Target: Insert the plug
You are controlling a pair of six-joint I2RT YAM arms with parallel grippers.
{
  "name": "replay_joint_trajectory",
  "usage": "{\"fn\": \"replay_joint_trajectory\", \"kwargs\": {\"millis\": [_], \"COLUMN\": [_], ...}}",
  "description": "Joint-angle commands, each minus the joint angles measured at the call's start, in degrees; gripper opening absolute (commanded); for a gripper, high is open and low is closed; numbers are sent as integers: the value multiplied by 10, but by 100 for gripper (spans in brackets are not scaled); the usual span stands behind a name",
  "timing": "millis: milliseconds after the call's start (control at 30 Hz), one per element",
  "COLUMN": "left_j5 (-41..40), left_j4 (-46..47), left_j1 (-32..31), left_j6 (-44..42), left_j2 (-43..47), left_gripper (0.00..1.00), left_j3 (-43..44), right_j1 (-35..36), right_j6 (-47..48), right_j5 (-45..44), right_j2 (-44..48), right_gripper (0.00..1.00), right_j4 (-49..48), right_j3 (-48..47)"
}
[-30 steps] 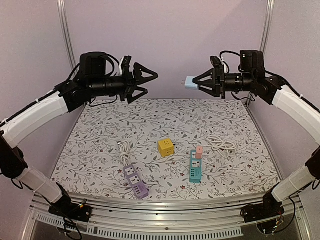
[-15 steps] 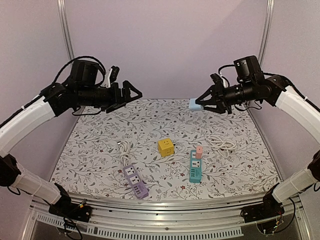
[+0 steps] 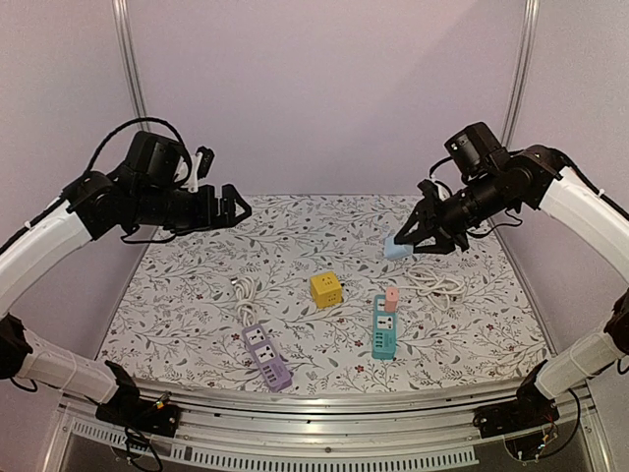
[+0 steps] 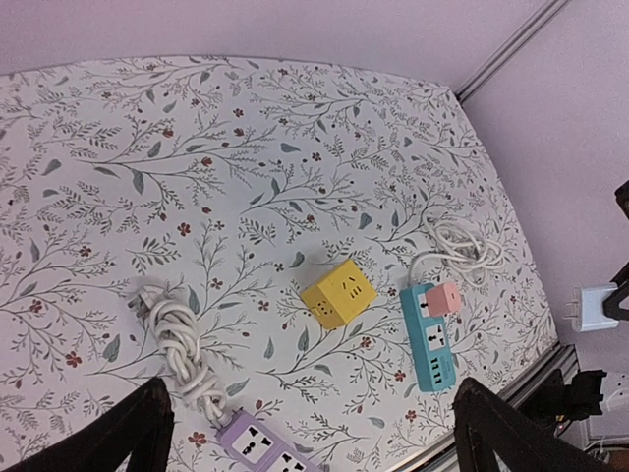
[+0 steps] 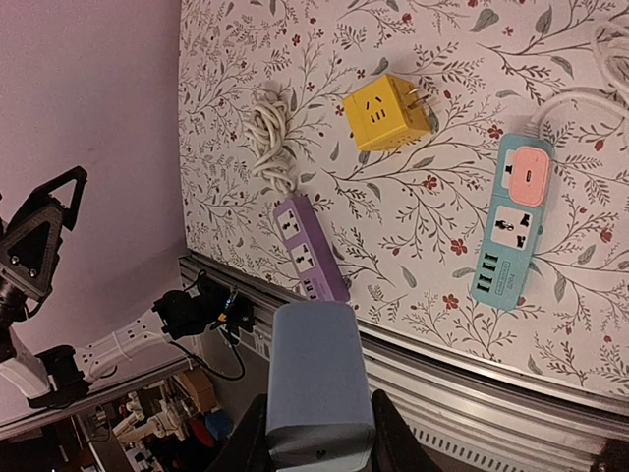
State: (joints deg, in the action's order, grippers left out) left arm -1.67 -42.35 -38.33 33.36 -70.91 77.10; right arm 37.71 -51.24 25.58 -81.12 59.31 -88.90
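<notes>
My right gripper (image 3: 406, 242) is shut on a light blue plug (image 3: 397, 250), which hangs in the air above the right rear of the table. In the right wrist view the plug (image 5: 316, 379) fills the space between the fingers (image 5: 248, 441). Below and in front lies a teal power strip (image 3: 384, 328) (image 5: 511, 236) with a pink plug (image 3: 391, 298) (image 5: 529, 175) in its far socket. A purple power strip (image 3: 266, 356) (image 5: 310, 246) lies front left. My left gripper (image 3: 237, 205) hangs open over the left rear, holding nothing; its fingertips (image 4: 145, 433) frame the table.
A yellow cube socket (image 3: 326, 289) (image 4: 338, 292) sits mid-table. A coiled white cable (image 3: 244, 292) (image 4: 177, 334) runs to the purple strip. The teal strip's white cable (image 3: 437, 279) loops at the right. The metal front rail (image 3: 324, 398) bounds the near edge.
Both arms have come down from high at the back. The right gripper has carried the blue plug down toward the teal strip. The left gripper has swung down and left, still open.
</notes>
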Motion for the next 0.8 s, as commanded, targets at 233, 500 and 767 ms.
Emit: {"fn": "replay_joint_trajectory", "kwargs": {"millis": [233, 500, 767], "left_j5": [-28, -32, -34], "left_j4": [-35, -39, -37], "left_j1": [7, 8, 11], "left_j6": [-33, -52, -72], "left_j2": [35, 45, 43], "left_gripper": [99, 99, 100], "left_j3": [-48, -61, -61], "right_j1": [23, 23, 23], "right_j6": [29, 51, 86], "right_j5": [-31, -55, -89], "right_j2": [-108, -189, -258], "right_gripper": [0, 0, 0], "right_j4": [141, 157, 146], "right_j3": [-44, -71, -61]}}
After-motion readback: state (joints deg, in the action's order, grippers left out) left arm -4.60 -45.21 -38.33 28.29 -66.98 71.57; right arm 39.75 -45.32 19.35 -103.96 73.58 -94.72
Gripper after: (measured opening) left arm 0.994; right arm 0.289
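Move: The free near socket of the teal power strip lies almost straight below the right hand, about 25 cm down and 1 cm back. From that hand, the pink adapter on the far socket sits 3 cm ahead, 1 cm right; the yellow cube about 6 cm ahead, 13 cm left; the coiled cord some 8 cm ahead, 12 cm right. From the left hand, the free socket lies roughly 30 cm right, 6 cm back, 27 cm below. Lower the right gripper about 13 cm, nearly straight down towards the teal strip, keeping the blue plug pinched. On the way, swing the fingers some 30 degrees from their leftward slant until they point almost straight down, and stop short of the strip. Let the empty left gripper ease a few centimetres down, left and back, fingers still wide open. ##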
